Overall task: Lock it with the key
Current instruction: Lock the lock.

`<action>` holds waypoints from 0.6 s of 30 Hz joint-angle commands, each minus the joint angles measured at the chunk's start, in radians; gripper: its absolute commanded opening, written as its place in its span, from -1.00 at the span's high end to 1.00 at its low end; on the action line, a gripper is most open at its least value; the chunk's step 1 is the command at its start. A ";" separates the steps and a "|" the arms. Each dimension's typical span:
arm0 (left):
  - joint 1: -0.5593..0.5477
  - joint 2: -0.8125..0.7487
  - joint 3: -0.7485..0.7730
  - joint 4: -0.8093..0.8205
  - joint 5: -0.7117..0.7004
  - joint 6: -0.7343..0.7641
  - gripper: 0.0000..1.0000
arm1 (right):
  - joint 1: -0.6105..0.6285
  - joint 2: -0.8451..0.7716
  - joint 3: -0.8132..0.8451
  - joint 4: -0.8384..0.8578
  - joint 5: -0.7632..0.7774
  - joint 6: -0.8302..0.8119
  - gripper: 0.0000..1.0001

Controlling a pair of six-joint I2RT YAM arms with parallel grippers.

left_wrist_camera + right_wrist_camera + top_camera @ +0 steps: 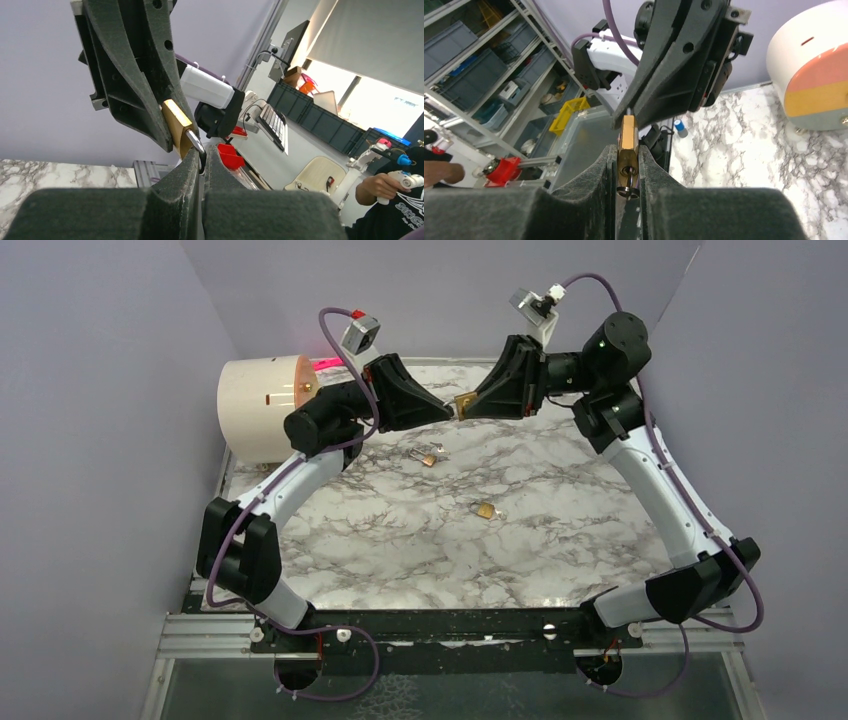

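Observation:
A brass padlock hangs in mid-air above the back of the marble table, between both grippers. My right gripper is shut on the padlock's brass body. The key, with a small ring on it, sits in the keyhole on the lock's underside, between my right fingers. My left gripper is shut on the steel shackle, whose curved end dips between its pads. The lock's body shows there against the right gripper's fingers. In the top view the left gripper and right gripper meet tip to tip.
A white cylinder with an orange and pink face lies at the back left. On the table lie a second small brass padlock and a small lock with keys. Purple walls close in three sides.

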 commanded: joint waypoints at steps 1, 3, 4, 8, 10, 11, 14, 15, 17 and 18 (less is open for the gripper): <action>-0.028 0.059 0.007 0.257 -0.010 0.052 1.00 | 0.116 0.002 0.095 -0.265 0.177 -0.247 0.40; -0.001 0.058 0.005 0.257 -0.006 0.044 1.00 | 0.086 -0.020 0.097 -0.303 0.214 -0.283 0.16; 0.011 0.056 0.005 0.258 -0.002 0.040 1.00 | 0.064 -0.032 0.090 -0.307 0.219 -0.288 0.12; 0.054 0.050 0.002 0.257 0.016 0.023 1.00 | -0.006 -0.073 0.075 -0.354 0.233 -0.326 -0.05; 0.073 0.041 -0.006 0.258 0.021 0.023 1.00 | -0.037 -0.099 0.069 -0.374 0.258 -0.350 -0.17; 0.083 0.037 -0.013 0.258 0.026 0.023 1.00 | -0.050 -0.113 0.061 -0.375 0.272 -0.356 -0.26; 0.109 0.025 -0.048 0.258 0.033 0.023 1.00 | -0.092 -0.162 0.026 -0.356 0.311 -0.359 -0.36; 0.119 0.021 -0.059 0.258 0.036 0.023 1.00 | -0.102 -0.175 0.012 -0.344 0.320 -0.356 -0.36; 0.131 0.010 -0.082 0.255 0.046 0.023 1.00 | -0.119 -0.193 -0.030 -0.308 0.324 -0.338 -0.36; 0.137 0.004 -0.093 0.256 0.049 0.021 1.00 | -0.124 -0.197 -0.049 -0.294 0.319 -0.328 -0.36</action>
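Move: The padlock is between the hands: the left hand grips its shackle, with the brass body about 3 cm to that hand's right, 1 cm ahead and 1 cm above. From the right hand, already pinching the body, its middle is roughly 1 cm left, level otherwise. On the table some 45 cm below lie two others: the far padlock 13 cm ahead and 6 cm left, the near padlock 2 cm ahead and 7 cm right. Opening first, with a small shift left and up, the right hand lets go of the padlock body, then backs off rightward about 5 cm and some 3 cm forward, swinging roughly 25 degrees clockwise with its fingers wide. The left hand keeps its pinch on the shackle and carries the padlock about 5 cm forward and 4 cm down. ##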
